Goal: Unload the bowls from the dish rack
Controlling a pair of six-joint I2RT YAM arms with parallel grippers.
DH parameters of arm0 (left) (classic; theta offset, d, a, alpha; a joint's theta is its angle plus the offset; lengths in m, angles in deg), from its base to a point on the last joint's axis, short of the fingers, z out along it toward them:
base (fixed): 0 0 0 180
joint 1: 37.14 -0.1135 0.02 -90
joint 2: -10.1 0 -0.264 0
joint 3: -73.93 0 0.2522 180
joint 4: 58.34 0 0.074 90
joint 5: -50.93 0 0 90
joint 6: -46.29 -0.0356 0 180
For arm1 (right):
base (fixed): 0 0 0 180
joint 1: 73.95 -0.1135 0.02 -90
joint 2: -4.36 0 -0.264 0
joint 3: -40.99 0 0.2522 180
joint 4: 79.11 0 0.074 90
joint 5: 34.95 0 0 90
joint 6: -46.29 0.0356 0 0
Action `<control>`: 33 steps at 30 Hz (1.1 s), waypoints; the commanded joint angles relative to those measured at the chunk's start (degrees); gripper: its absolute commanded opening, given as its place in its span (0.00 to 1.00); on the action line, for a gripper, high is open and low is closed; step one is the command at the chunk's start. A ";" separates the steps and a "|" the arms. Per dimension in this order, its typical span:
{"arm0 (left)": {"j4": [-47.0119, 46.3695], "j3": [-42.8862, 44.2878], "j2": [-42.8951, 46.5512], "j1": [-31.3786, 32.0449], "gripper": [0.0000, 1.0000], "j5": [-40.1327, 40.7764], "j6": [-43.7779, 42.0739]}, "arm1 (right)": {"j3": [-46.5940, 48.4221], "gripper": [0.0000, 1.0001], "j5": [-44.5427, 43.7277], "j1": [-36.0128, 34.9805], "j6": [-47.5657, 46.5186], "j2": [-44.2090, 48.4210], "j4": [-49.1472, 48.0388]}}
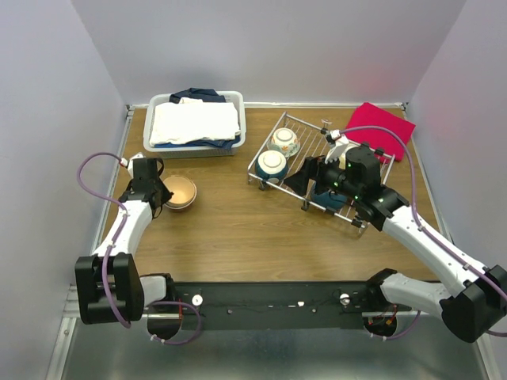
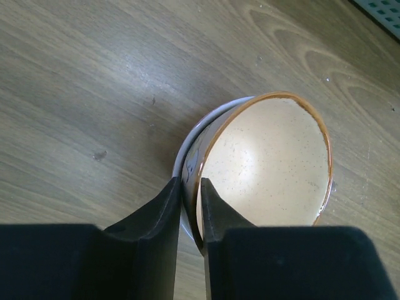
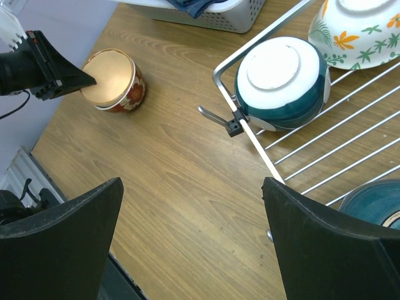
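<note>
A bowl (image 1: 180,191) (image 2: 269,162) (image 3: 109,78), cream inside sits in a red-patterned one on the table at the left. My left gripper (image 1: 163,193) (image 2: 190,182) has one finger inside and one outside its near rim, both close against the wall; whether they still press is unclear. The wire dish rack (image 1: 297,123) (image 3: 250,134) holds an upturned teal bowl (image 1: 272,165) (image 3: 281,81), a floral bowl (image 1: 283,141) (image 3: 356,28) and another teal bowl (image 1: 329,198) (image 3: 372,203). My right gripper (image 1: 307,188) (image 3: 190,184) hangs open and holds nothing, above the front part of the rack.
A white bin of folded cloth (image 1: 196,123) (image 3: 212,12) stands at the back left. A red cloth (image 1: 380,127) lies behind the rack at the back right. Walls close in on the table's left, back and right.
</note>
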 commanded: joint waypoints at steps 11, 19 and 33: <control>-0.23 0.78 4.78 -0.40 0.64 -1.59 -2.12 | 2.38 1.00 -4.98 -0.11 -3.04 -2.62 3.78; 4.33 0.69 12.42 -0.40 0.86 -0.80 -5.29 | 7.04 1.00 -14.20 -0.11 -6.38 -5.43 9.48; 4.08 -4.05 27.88 6.18 0.99 -8.45 -12.58 | 17.50 1.00 -36.79 0.51 -12.00 -17.12 18.02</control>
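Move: The left hand's barely opened fingers straddle the left rim of the peach bowl, whose middle is about 5 cm right, 1 ahead and 3 below; the red bowl sits under it, some 6 cm below the hand, and the laundry basket is 26 ahead, 9 right. From the right hand, open and empty, the yellow-dotted bowl lies roughly 16 cm ahead, 17 right and 15 below; the blue bowl 4 ahead, 11 right; the floral bowl 20 ahead, 2 left. Left opens wide, releasing the peach bowl, rising about 9 cm, while right swings forward-right towards the yellow-dotted bowl. ##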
